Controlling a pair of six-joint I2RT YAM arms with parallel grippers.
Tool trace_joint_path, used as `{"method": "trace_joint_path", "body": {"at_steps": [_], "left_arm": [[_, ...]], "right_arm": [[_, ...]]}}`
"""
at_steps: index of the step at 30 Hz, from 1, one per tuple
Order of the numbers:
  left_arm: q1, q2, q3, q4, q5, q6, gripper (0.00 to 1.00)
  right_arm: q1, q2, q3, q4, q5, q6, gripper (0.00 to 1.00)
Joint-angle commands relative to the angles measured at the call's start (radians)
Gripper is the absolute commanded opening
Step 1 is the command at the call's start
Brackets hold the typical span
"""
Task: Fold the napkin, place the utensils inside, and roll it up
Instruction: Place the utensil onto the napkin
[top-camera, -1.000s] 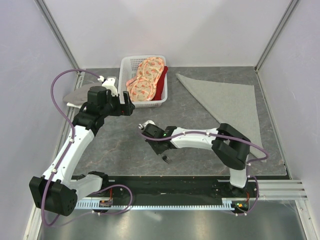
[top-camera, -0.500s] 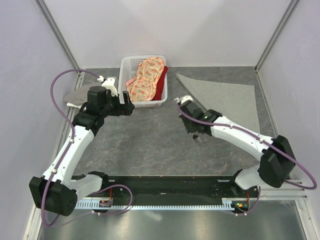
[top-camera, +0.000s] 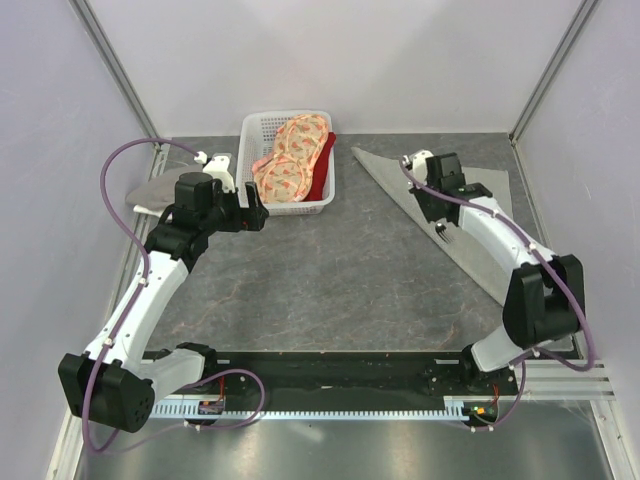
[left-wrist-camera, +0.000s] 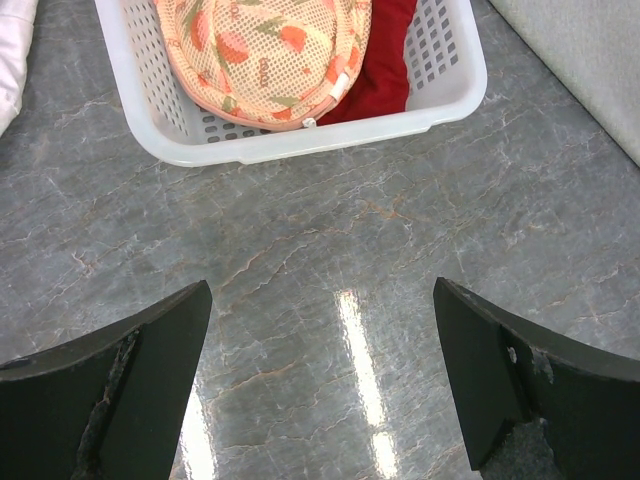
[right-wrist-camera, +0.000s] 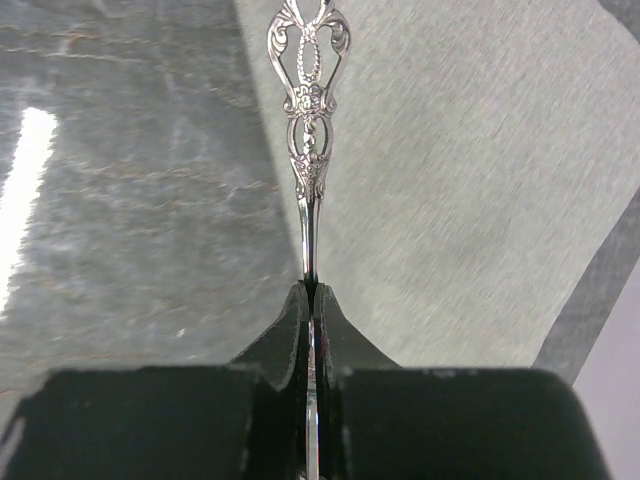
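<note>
The grey-green napkin (top-camera: 390, 172) lies as a folded triangle at the back right of the table; it also fills the right of the right wrist view (right-wrist-camera: 460, 180) and a corner of the left wrist view (left-wrist-camera: 590, 60). My right gripper (top-camera: 440, 226) hangs over the napkin's left edge. It (right-wrist-camera: 310, 290) is shut on a silver fork (right-wrist-camera: 309, 120), whose ornate handle points away above the napkin's edge. The fork's tines are hidden in the right wrist view. My left gripper (top-camera: 255, 210) is open (left-wrist-camera: 320, 290) over bare table, just in front of the basket.
A white basket (top-camera: 250, 150) at the back centre holds orange-pink patterned cloths (top-camera: 290, 160) and a red cloth (top-camera: 322, 175). A small grey-and-white cloth (top-camera: 155, 190) lies by the left wall. Walls close off the left, right and back.
My right arm has swung from the front centre of the table to the back right, carrying the fork over the napkin. The left arm has not moved.
</note>
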Motion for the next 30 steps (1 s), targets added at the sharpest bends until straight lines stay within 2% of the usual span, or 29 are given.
{"method": "trace_joint_path", "body": {"at_steps": [1, 6, 13, 20, 30], "left_arm": [[-0.001, -0.019, 0.006, 0.04, -0.004, -0.015, 1.0], [-0.003, -0.016, 0.005, 0.042, -0.008, -0.012, 1.0], [-0.003, -0.007, 0.005, 0.04, -0.007, -0.01, 1.0], [-0.003, 0.001, 0.003, 0.042, -0.013, -0.01, 1.0], [-0.001, 0.013, 0.003, 0.042, -0.005, -0.012, 1.0]], "right_arm": [[-0.098, 0.072, 0.099, 0.043, -0.192, -0.213, 0.0], [-0.164, 0.198, 0.148, 0.026, -0.218, -0.299, 0.0], [-0.182, 0.308, 0.161, 0.055, -0.184, -0.368, 0.0], [-0.185, 0.334, 0.128, 0.104, -0.172, -0.395, 0.0], [-0.185, 0.376, 0.139, 0.075, -0.172, -0.416, 0.0]]}}
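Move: Gripped in the right hand is the fork; the napkin it is taken to has its middle about 5 cm ahead, 10 cm to the right and 12 cm below. The white basket stands some 20 cm ahead and 37 cm to the left of this hand, with the red cloth in its right side about 18 cm ahead and 27 cm left. From the idle left hand, the napkin's middle lies about 6 cm ahead, 50 cm right and 21 cm below. Carrying the fork in shut fingers, the right hand travels forward and right, about 5 cm each way, over the napkin's slanting edge, then sinks some 9 cm towards the cloth, easing before a last slight drop. The wrist tips further down about 10 degrees and turns some 15 degrees counter-clockwise, bringing the fork closer to the line of that edge. The fingers keep their hold; whether the fork touches the cloth can't be seen. ##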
